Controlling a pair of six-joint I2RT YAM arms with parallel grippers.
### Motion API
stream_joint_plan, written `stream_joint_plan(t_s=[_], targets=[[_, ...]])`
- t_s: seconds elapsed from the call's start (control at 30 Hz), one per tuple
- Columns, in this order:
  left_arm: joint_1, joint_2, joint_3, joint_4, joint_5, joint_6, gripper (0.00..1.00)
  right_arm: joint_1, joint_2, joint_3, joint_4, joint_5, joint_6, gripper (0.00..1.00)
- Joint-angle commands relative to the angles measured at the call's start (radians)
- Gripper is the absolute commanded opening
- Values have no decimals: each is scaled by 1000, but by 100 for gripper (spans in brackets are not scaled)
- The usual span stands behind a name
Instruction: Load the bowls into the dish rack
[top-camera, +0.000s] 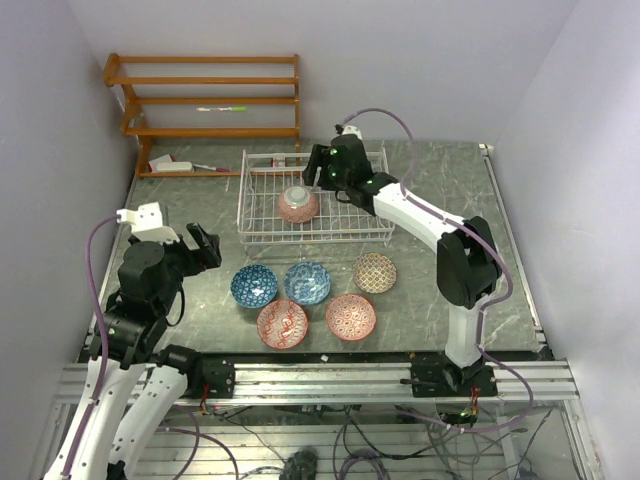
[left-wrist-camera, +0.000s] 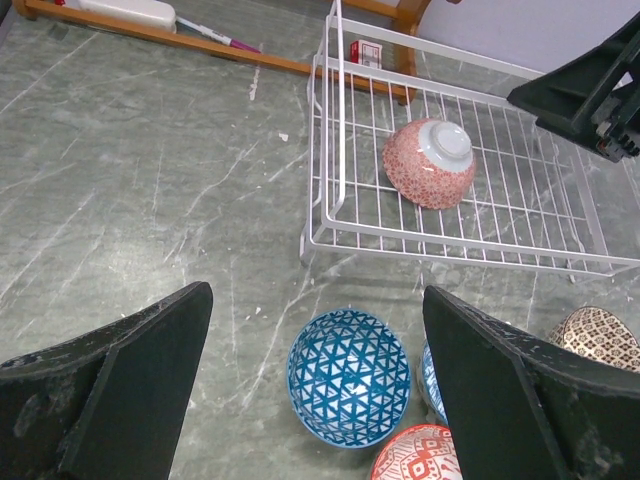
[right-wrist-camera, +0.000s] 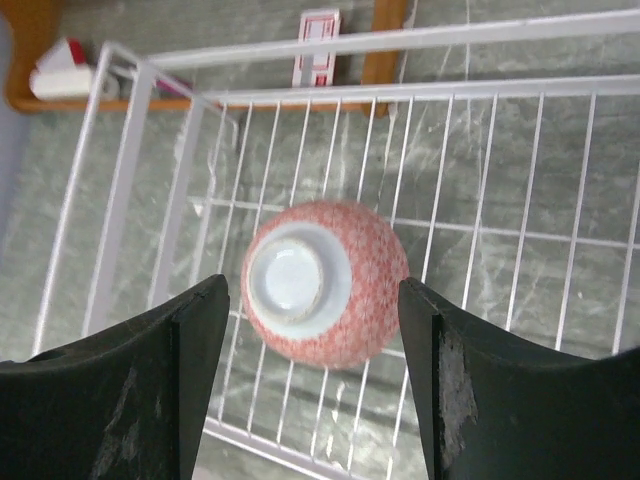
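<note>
The white wire dish rack (top-camera: 372, 235) stands at the back middle of the table. One red bowl (top-camera: 298, 203) lies in it upside down, its white foot ring up (right-wrist-camera: 322, 283). My right gripper (right-wrist-camera: 312, 292) hangs open just above that bowl, fingers apart from its sides, and holds nothing. In front of the rack sit two blue bowls (top-camera: 254, 285) (top-camera: 307, 282), a tan bowl (top-camera: 374, 272) and two red bowls (top-camera: 282, 323) (top-camera: 350, 316). My left gripper (left-wrist-camera: 318, 295) is open and empty above the table, to the left of the left blue bowl (left-wrist-camera: 348, 376) and a little further back.
An orange-brown wooden shelf (top-camera: 210, 100) stands against the back wall left of the rack, with small items on its lowest board. A small red-and-white box (right-wrist-camera: 318, 45) lies just beyond the rack. Walls close in on both sides.
</note>
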Motion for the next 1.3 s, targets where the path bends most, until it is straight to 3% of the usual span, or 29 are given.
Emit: stream_joint_plan(t_s=[0.0,0.3,0.7,1.27], targets=[[14,6,-5,37,27,5,98,55,-28,24,-190,117,-183,69],[17,12,-5,35,23,7,98,74,-114,-110,-172,93,-321,76],[19,5,-6,31,20,7,97,74,17,-59,-120,-67,-412,73],[24,9,-5,31,31,10,98,71,200,67,-8,-131,-463,72]])
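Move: The upturned pink bowl in the dish rack lies nearly level with the right hand fore and aft, some 3 cm to its left and about 12 cm below. The dish rack's middle is almost straight beneath that hand. The light blue bowl on the table is about 23 cm back and 1 cm left, the tan bowl about 20 cm back and 15 cm right. From the idle left hand the pink bowl is roughly 24 cm ahead, 20 cm right and 21 cm below. The pink bowl, already let go, is approached from its near right side: the open right hand first draws back about 5 cm while sinking, then keeps going down, some 10 cm in all, swinging left and finally a little forward into the bowl's flank. The wrist turns counter-clockwise some 20 degrees and rolls its left side down; the fingers stay open, ending against the bowl's lower edge. ##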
